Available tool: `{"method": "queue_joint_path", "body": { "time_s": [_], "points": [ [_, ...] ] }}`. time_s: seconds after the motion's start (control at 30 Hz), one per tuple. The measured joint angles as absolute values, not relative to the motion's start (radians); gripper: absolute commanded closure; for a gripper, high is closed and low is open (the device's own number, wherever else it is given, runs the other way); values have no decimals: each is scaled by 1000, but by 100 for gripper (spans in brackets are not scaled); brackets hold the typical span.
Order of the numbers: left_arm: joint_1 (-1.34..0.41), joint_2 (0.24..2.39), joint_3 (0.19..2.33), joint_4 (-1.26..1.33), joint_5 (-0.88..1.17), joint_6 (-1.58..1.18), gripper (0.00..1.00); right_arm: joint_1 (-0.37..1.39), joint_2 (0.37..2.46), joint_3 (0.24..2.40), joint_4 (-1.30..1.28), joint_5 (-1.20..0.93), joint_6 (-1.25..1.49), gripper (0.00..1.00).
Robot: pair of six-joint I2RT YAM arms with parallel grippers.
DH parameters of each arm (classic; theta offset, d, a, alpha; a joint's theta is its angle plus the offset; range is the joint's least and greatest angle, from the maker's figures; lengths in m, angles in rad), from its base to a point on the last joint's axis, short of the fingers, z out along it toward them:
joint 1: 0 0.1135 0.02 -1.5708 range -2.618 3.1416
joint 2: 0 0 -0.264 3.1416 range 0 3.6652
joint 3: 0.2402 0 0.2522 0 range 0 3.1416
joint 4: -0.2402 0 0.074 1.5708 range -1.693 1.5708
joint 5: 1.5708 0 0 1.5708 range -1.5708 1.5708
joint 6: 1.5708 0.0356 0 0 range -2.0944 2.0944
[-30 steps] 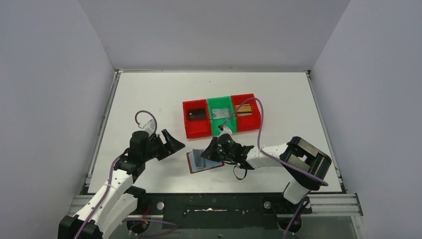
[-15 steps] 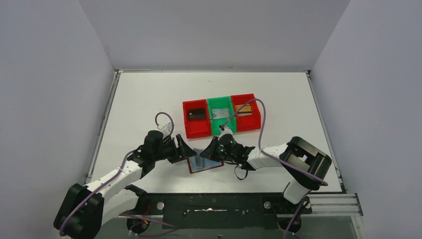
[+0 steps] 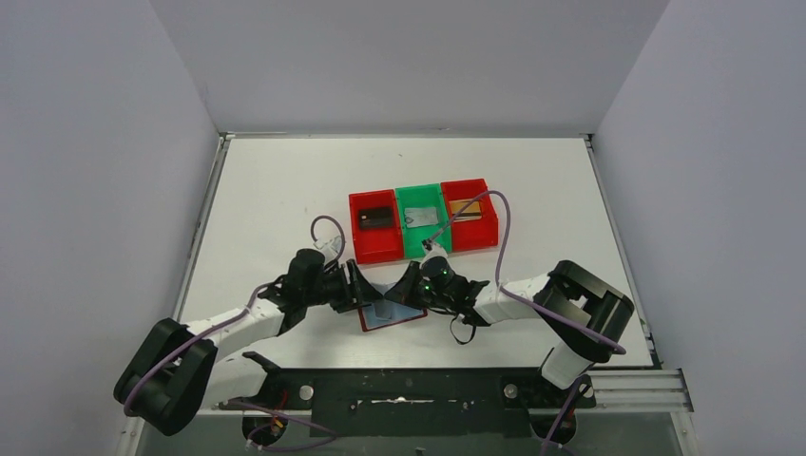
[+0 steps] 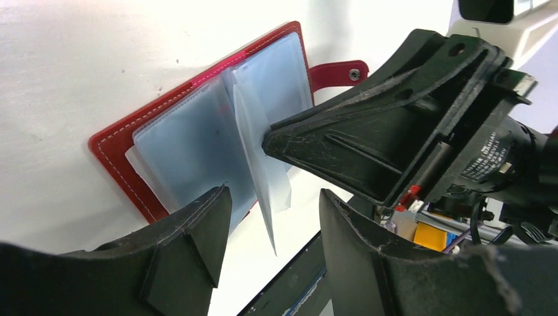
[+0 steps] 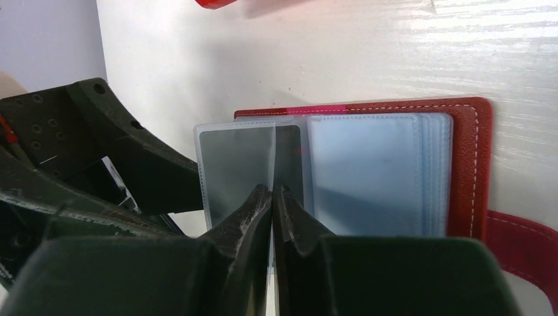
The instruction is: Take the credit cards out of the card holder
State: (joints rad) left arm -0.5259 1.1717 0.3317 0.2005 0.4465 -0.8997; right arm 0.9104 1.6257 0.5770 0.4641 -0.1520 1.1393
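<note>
The dark red card holder (image 3: 397, 319) (image 4: 117, 163) (image 5: 470, 164) lies open near the table's front edge, its pale blue-grey sleeves fanned out. My right gripper (image 3: 411, 284) (image 5: 272, 192) is shut on one sleeve (image 4: 262, 168) and holds it upright. My left gripper (image 3: 367, 294) (image 4: 275, 217) is open, its jaws either side of that sleeve's lower corner without touching it. A greyish panel (image 5: 237, 164) shows through the sleeve left of the fingers; I cannot tell whether it is a card. Three credit cards lie in bins: dark (image 3: 377, 218), silvery (image 3: 418, 218), gold (image 3: 465, 209).
Just behind the card holder stand a red bin (image 3: 365, 249), a green bin (image 3: 419, 195) and another red bin (image 3: 488, 226) in a row. Both arms meet over the wallet, and the right gripper's body (image 4: 408, 125) is close in front of the left one.
My left arm has swung right from the table's left side to the card holder, and its jaws have narrowed. The right gripper keeps its hold on the raised sleeve.
</note>
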Motion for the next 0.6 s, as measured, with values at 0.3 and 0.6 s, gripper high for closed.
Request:
{"method": "queue_joint_path", "body": {
  "time_s": [0.3, 0.6],
  "points": [
    [-535, 1227, 332, 275, 457, -939, 51, 910, 1552, 578, 327, -91, 1146, 67],
    [-576, 1278, 346, 298, 478, -940, 51, 910, 1338, 578, 130, 79, 1143, 62]
  ]
}}
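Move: The card holder's raised clear sleeve is pinched by its edge in the right fingers, its middle about 1 cm to their left and 1 cm below. From the open left hand that sleeve lies some 3 cm to the right, 1 cm down. The open card holder's middle is about 2 cm back, 1 cm left and 3 cm below the right hand; the nearer red tray is roughly 16 cm ahead and 3 cm left of it. Letting go of the sleeve, the right hand withdraws 5 cm right and up; open left follows 2 cm. ##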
